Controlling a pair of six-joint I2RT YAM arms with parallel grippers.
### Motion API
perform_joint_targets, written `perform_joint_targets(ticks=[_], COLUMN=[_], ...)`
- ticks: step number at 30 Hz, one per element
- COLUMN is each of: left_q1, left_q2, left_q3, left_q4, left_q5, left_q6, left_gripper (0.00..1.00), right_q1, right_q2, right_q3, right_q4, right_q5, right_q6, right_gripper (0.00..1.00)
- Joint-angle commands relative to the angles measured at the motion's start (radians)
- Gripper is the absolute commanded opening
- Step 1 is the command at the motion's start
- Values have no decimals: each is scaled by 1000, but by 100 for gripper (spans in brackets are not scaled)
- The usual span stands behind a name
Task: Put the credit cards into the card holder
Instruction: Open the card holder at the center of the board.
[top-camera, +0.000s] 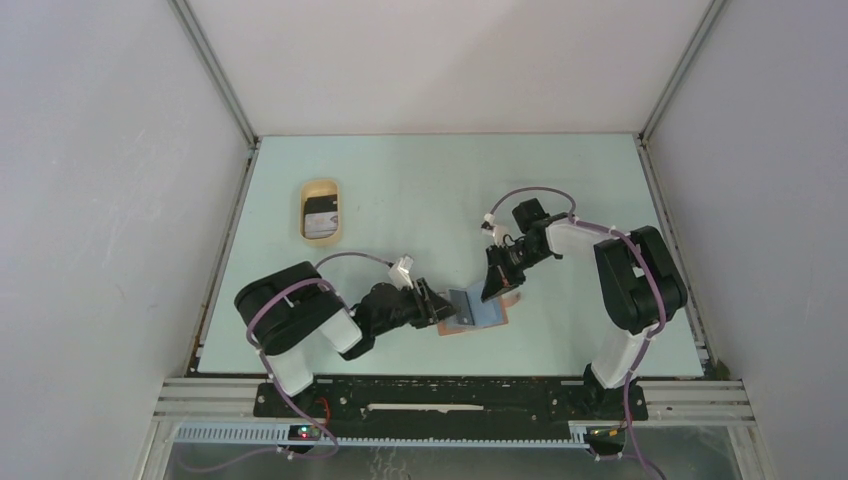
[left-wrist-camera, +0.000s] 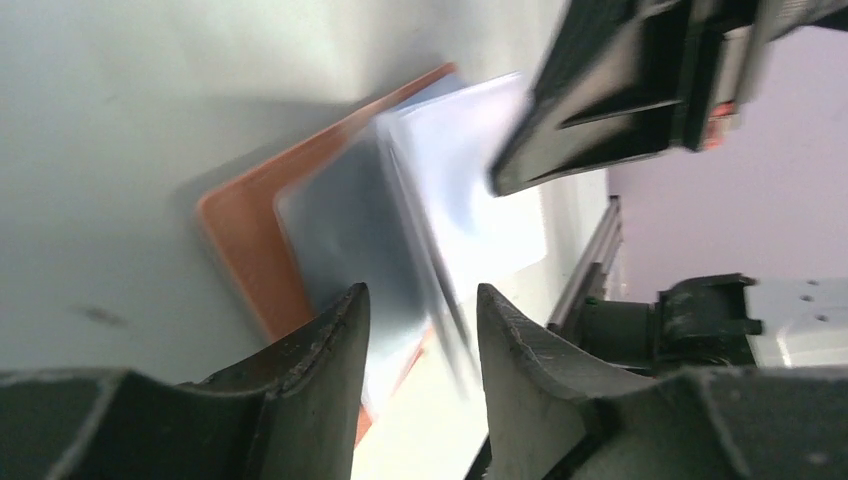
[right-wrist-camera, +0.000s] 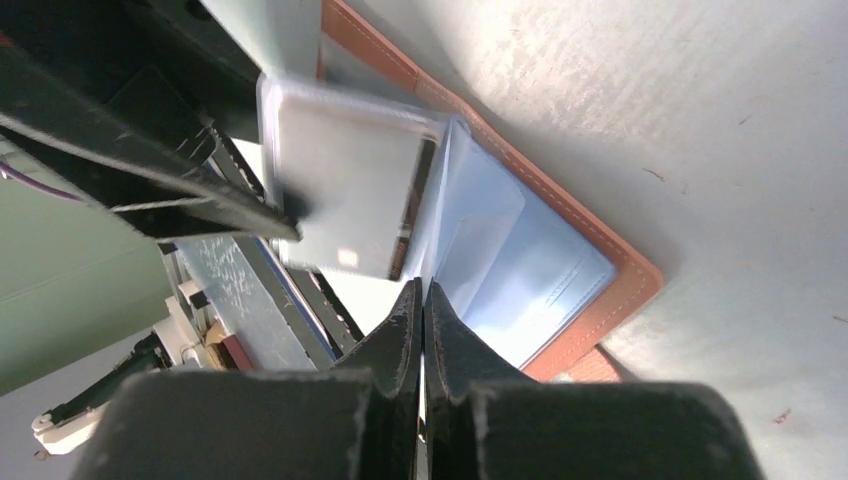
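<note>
The reddish-brown card holder (top-camera: 488, 318) lies open on the table between my two grippers, light blue pockets up (right-wrist-camera: 540, 260). One pale leaf (left-wrist-camera: 450, 170) of it stands upright. My left gripper (top-camera: 437, 303) is open around that leaf, whose thin edge runs between its fingers (left-wrist-camera: 420, 300) with a gap on each side. My right gripper (top-camera: 492, 292) is shut, its tips (right-wrist-camera: 422, 290) right at the lower edge of a blue inner leaf; whether they pinch it does not show. Credit cards (top-camera: 322, 215), dark and pale, lie in the tan oval tray (top-camera: 303, 205) at the back left.
The tray stands just behind the left arm, near the left wall. White walls close in the pale green table (top-camera: 420, 190) on three sides. The arms' bases and a metal rail (top-camera: 450, 395) run along the near edge.
</note>
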Motion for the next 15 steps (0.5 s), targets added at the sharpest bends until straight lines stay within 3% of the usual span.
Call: perform_joint_targets(ticks=[1,8,15], left_q1=[8,8,6], left_q2=[-20,-109,-213], left_q3=[-15,-9,0], left_q4=[-164,-331,-469], left_q5=[-48,-116,-166], left_q6=[10,46,107], left_gripper=[49,50,50], right_q1=[-13,-24,-25], right_q2=[-47,-40,-59], right_q3=[30,31,30], right_q4=[4,2,0], right_q5=[13,16,37], right_q6=[-17,-21,-35], right_gripper=[2,7,28])
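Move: The open card holder's middle is about 5 cm to the left gripper's right, 1 cm back and 3 cm lower; its card sleeve stands only some 3 cm to the right and 1 cm back, between that gripper's parted fingers. From the right gripper, shut on the clear sleeve, the holder's middle is about 2 cm left, 2 cm back and 2 cm lower, the card sleeve roughly 5 cm left and 2 cm back, and the brown strap some 5 cm right, level. Bring the left gripper down a good 1 cm at once, then draw it about 2 cm to the left with the card sleeve kept between its half-open fingers, rolling its left side up some 10 degrees, to lay that sleeve over leftward. Keep the right gripper low at the clear sleeve, easing it barely 1 cm right and forward, and part its shut fingers to about a quarter open. ##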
